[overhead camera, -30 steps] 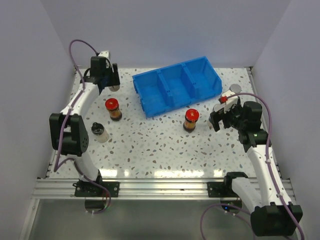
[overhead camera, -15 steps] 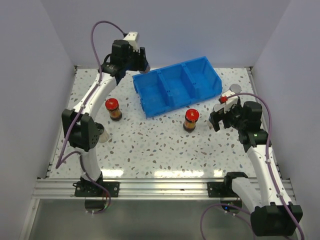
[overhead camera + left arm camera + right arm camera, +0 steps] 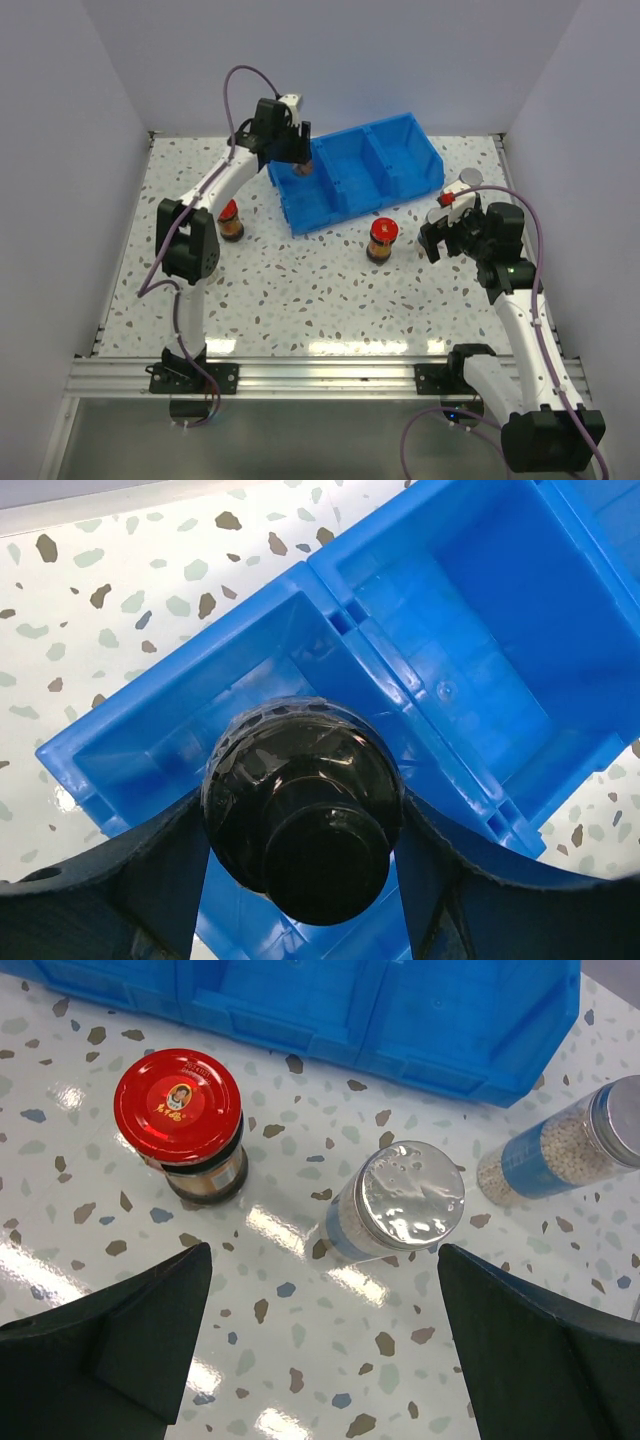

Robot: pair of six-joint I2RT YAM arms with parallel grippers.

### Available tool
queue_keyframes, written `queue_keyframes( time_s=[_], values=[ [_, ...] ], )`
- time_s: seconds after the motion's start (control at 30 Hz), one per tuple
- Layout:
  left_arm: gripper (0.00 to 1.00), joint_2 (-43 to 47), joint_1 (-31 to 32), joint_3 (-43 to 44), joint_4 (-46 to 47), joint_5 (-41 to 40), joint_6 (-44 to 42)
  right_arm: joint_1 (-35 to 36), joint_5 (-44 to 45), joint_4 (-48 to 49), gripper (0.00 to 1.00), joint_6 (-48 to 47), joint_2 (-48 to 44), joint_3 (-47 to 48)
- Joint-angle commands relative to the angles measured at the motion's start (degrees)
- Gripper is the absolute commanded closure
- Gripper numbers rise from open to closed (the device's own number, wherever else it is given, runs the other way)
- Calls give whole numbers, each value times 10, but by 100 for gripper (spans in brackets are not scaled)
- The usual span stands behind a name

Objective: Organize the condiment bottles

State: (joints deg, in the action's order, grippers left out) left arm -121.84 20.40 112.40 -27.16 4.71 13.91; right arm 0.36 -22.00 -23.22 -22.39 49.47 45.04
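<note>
My left gripper (image 3: 300,865) is shut on a black-capped jar (image 3: 300,815) and holds it over the left compartment of the blue bin (image 3: 470,670). In the top view the left gripper (image 3: 297,160) sits at the bin's (image 3: 352,207) left end. My right gripper (image 3: 325,1335) stands open above the table, just in front of a silver-capped jar (image 3: 405,1200). A second silver-capped jar (image 3: 570,1145) is to its right and a red-capped jar (image 3: 180,1120) to its left. Another red-capped jar (image 3: 231,220) shows partly behind the left arm.
The bin's middle and right compartments hold nothing. The bin lies at an angle at the back of the speckled table (image 3: 300,290). White walls close in the left, back and right sides. The left arm stretches across the table's left part.
The left arm has swung from the back left corner to the right, carrying the black-capped jar over the bin's left compartment. The right arm has not moved.
</note>
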Motion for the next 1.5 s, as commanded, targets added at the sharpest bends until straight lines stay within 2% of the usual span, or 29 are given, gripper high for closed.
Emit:
queue_keyframes(
  time_s=[0.0, 0.17, 0.47, 0.57, 0.6, 0.67, 0.7, 0.8, 0.9, 1.1, 1.3, 1.4, 1.47],
  values=[
    [100, 1, 7, 17, 25, 1, -8, 1, 5, 1, 2, -9, -1, 17],
    [97, -30, 9, 17, 25, -9, -16, 1, 6, 1, 1, -10, 0, 18],
    [80, -67, 8, 34, 23, -42, -32, 1, 8, 1, 1, -11, 2, 18],
    [68, -74, 9, 36, 23, -43, -32, 0, 9, 0, 1, -12, 2, 18],
    [58, -74, 9, 36, 23, -42, -33, 0, 9, 0, 2, -12, 3, 17],
    [47, -73, 9, 33, 24, -45, -32, 1, 10, 1, 1, -12, 3, 17],
    [37, -72, 9, 31, 25, -45, -34, 1, 11, 1, 1, -12, 3, 17],
    [25, -63, 9, 28, 26, -45, -37, 1, 11, 1, 1, -12, 4, 18],
    [19, -50, 9, 29, 28, -45, -42, 1, 11, 0, 1, -12, 4, 18],
    [18, -20, 8, 37, 26, -39, -49, 0, 13, 0, 1, -13, 4, 18],
    [16, 90, 8, -35, 44, -47, -84, 1, -19, -5, 1, -23, 3, 17],
    [12, 196, 8, -142, 86, -75, -98, 2, -73, -13, 1, -41, -5, 13],
    [9, 291, 7, -246, 133, -87, -100, 3, -105, -17, 1, -54, -11, 7]
  ],
)
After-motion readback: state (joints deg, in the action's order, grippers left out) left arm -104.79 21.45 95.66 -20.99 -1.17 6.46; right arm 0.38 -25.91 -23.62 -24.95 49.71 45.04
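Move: The left gripper, already holding the black-capped bottle, hangs over the far part of the tray's left compartment; that compartment's middle is about 3 cm back, 1 cm right and 13 cm below. The tray's middle compartment is some 14 cm to the right and 2 cm ahead; the left red-lidded jar stands roughly 14 cm back and 18 cm left. From the idle right hand, the left compartment lies about 22 cm ahead and 30 cm left. Lower the left gripper about 7 cm straight down, bringing the held black-capped bottle into the far part of the left compartment, and pause there. Open the fingers to let go of the bottle, then lift the empty gripper some 12 cm, swinging it back and a little left, away from the bottle, as the fingertips tilt up. ##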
